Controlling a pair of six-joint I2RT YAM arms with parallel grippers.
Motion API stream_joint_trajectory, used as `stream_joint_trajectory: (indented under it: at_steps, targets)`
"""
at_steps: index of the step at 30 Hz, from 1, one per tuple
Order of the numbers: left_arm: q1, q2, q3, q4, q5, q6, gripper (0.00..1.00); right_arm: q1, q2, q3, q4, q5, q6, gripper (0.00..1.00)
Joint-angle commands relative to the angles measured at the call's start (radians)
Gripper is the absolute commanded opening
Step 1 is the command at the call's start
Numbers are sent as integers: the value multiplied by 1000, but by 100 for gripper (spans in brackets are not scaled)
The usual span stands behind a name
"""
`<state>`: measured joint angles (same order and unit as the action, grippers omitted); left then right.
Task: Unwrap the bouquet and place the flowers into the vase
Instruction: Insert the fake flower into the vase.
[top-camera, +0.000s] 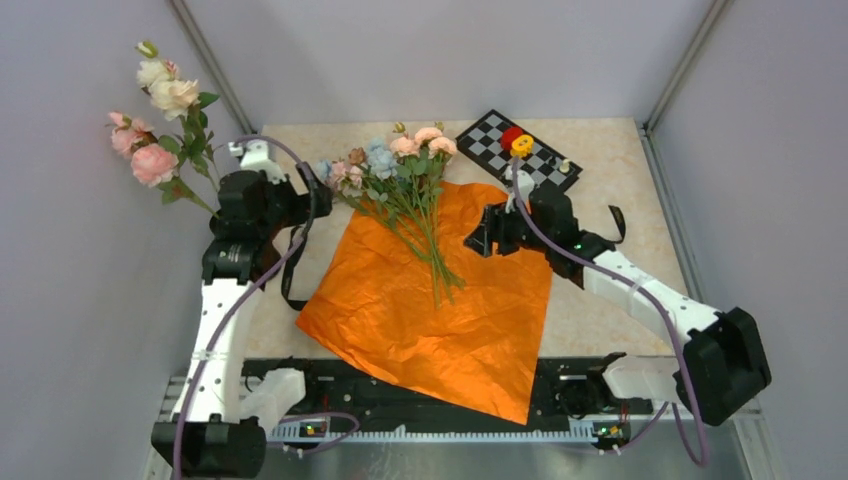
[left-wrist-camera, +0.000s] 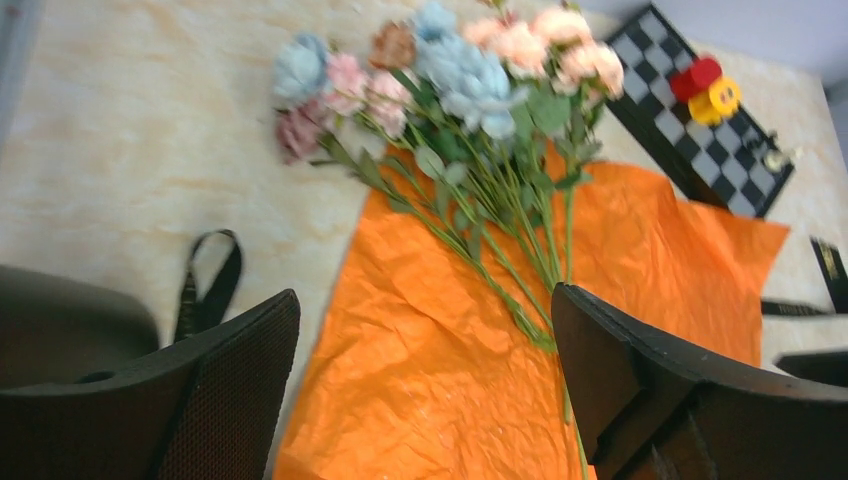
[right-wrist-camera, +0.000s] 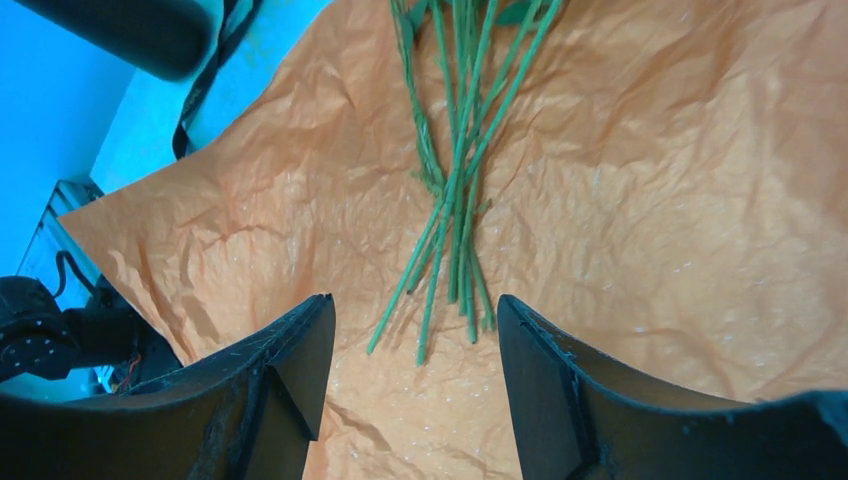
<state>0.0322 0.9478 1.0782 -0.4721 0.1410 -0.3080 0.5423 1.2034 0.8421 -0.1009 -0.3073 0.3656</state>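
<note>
The bouquet lies unwrapped: the orange crinkled paper (top-camera: 440, 310) is spread flat on the table. The flowers (top-camera: 400, 165) lie on it, pastel blooms toward the back and green stems (right-wrist-camera: 455, 200) fanning toward the front. My left gripper (top-camera: 318, 195) is open wide over the paper's left edge (left-wrist-camera: 425, 300), nothing between its fingers. My right gripper (top-camera: 478, 240) is partly open well above the paper, and the stem ends lie just ahead of its fingertips (right-wrist-camera: 415, 305). The vase is mostly hidden by the left arm. A dark matte cylinder (right-wrist-camera: 130, 30) by the ribbon may be it.
A black ribbon (top-camera: 290, 270) lies loose beside the left arm. Large pink and white roses (top-camera: 155, 120) rise at the far left. A checkered board (top-camera: 545, 160) with red and yellow pieces (top-camera: 517, 142) sits at the back right. Walls close in on both sides.
</note>
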Motion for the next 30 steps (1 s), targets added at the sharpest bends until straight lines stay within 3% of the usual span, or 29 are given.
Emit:
stream_joint_trajectory:
  at_steps: [1,12,30]
  targets:
    - [-91,75,-35,47,47,12,99,83,84,16,52,77,64,60]
    - [-94,152,-116,169,204,38,99,281,368,88,85,260,208,41]
    - [-94,118,-134,138,201,43,99,289,466,77,83,277,206,27]
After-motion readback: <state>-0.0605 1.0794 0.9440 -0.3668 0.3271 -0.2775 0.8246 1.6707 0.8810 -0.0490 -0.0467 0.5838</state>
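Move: The flower's lower stem, in the bunch of stem ends, lies about 7 cm left of the right hand, 5 cm back and some 17 cm below. From that hand, the flower heads are about 20 cm ahead and 18 cm left; the chessboard is 20 cm ahead and 7 cm right. From the left hand, those stem ends lie roughly 25 cm right, 9 cm back and 28 cm down. Right hand sinks 15 cm and leftward onto the stem ends, fingers half closing; open left hand drops 8 cm, rightward. ##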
